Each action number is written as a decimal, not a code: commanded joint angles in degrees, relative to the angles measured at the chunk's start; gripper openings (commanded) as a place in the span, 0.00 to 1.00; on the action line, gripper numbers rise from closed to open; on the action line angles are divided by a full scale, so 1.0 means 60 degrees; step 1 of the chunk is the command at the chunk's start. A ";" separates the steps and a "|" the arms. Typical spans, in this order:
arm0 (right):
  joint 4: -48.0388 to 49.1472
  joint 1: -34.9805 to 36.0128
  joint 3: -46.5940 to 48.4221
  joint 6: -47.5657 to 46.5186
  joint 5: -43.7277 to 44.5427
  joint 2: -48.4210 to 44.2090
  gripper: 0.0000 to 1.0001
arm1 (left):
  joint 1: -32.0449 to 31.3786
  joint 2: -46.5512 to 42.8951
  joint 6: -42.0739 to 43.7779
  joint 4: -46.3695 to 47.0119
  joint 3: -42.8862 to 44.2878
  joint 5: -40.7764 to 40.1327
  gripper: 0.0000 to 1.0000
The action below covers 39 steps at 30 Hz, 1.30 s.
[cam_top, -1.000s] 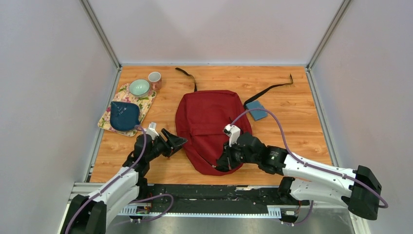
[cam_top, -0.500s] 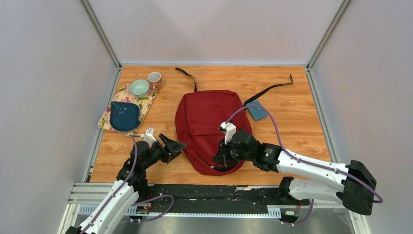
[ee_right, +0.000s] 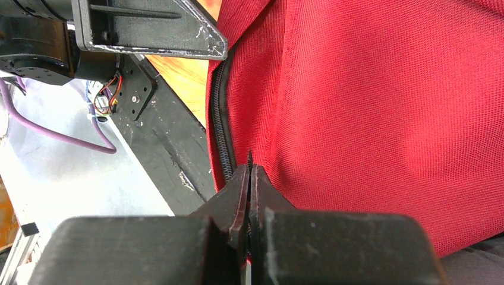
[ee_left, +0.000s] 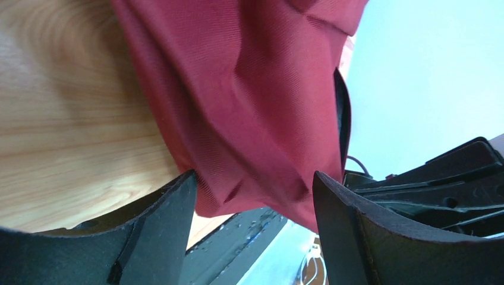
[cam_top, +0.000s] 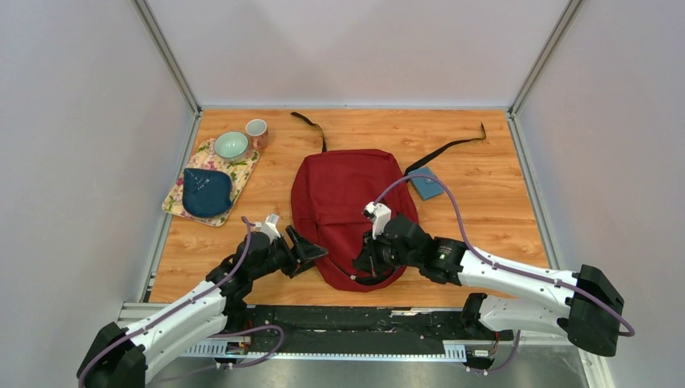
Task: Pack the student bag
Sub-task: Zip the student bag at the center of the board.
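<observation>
The student bag (cam_top: 343, 198), a dark red backpack, lies flat in the middle of the wooden table. My right gripper (cam_top: 365, 265) is at the bag's near edge, shut on a thin black zipper pull (ee_right: 249, 158) that sticks out between its tips, beside the black zipper (ee_right: 222, 130). My left gripper (cam_top: 313, 246) is open at the bag's lower left edge. In the left wrist view, the bag's red fabric (ee_left: 249, 119) hangs between the two spread fingers (ee_left: 160, 225), touching neither.
On the left, a floral mat (cam_top: 244, 166) carries a dark blue pouch (cam_top: 206, 191) and a teal bowl (cam_top: 231, 145), with a mug (cam_top: 256, 129) behind it. A teal wallet (cam_top: 425, 184) lies right of the bag. Black straps (cam_top: 452, 145) trail behind it. A metal rail (cam_top: 323, 317) runs along the near edge.
My left arm has swung right to the bag's lower left edge, and its jaws stayed open. The right gripper shifted slightly left, still shut at the near edge.
</observation>
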 commanded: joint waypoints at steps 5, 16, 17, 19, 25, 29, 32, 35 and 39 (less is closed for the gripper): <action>0.0371 0.0041 0.0294 -0.0090 -0.0208 -0.0007 0.00 | -0.0327 0.1066 -0.0138 0.1915 0.0849 -0.0165 0.79; 0.0138 0.0041 0.0104 -0.0031 -0.0224 -0.0328 0.00 | -0.0342 0.0995 0.0023 0.1859 0.0338 -0.0720 0.00; 0.0007 0.0041 0.0075 -0.0046 -0.0122 -0.0372 0.00 | -0.0342 0.0936 0.0110 0.1727 0.0308 -0.0780 0.00; -0.0097 0.0041 0.0016 -0.0061 -0.0019 -0.0591 0.00 | -0.0342 0.0702 0.0213 0.1188 0.0249 -0.1043 0.00; -0.0565 0.0041 -0.0467 0.0086 0.0362 -0.1529 0.00 | -0.0298 -0.0367 0.0360 -0.0088 -0.0219 -0.1834 0.00; -0.0741 0.0041 -0.0819 0.0247 0.0480 -0.2071 0.00 | -0.0035 -0.1158 0.0214 -0.0530 -0.0542 -0.2157 0.00; -0.0829 0.0041 -0.1009 0.0291 0.0509 -0.2247 0.00 | 0.0155 -0.1642 0.0214 -0.0895 -0.0674 -0.2216 0.00; -0.0990 0.0041 -0.1097 0.0291 0.0742 -0.2291 0.00 | 0.0273 -0.1877 0.0389 -0.1378 -0.0528 -0.2245 0.00; -0.1108 0.0041 -0.1141 0.0276 0.1080 -0.2438 0.00 | 0.0317 -0.2228 0.0799 -0.2052 -0.0134 -0.2333 0.00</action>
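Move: The left hand, open, has the bag's near-left edge about 2 cm to its right, 1 cm ahead and 1 cm up; the zip slider is some 8 cm right and 3 cm back. The right hand's shut fingers already have the zip pull and head for the zip's right end, some 11 cm right, level fore and aft and 2 cm below. From it the blue wallet lies about 20 cm ahead, 16 cm right and 8 cm lower. Left hand pinches the bag's edge, then pulls left about 4 cm while right draws the zip pull right. ##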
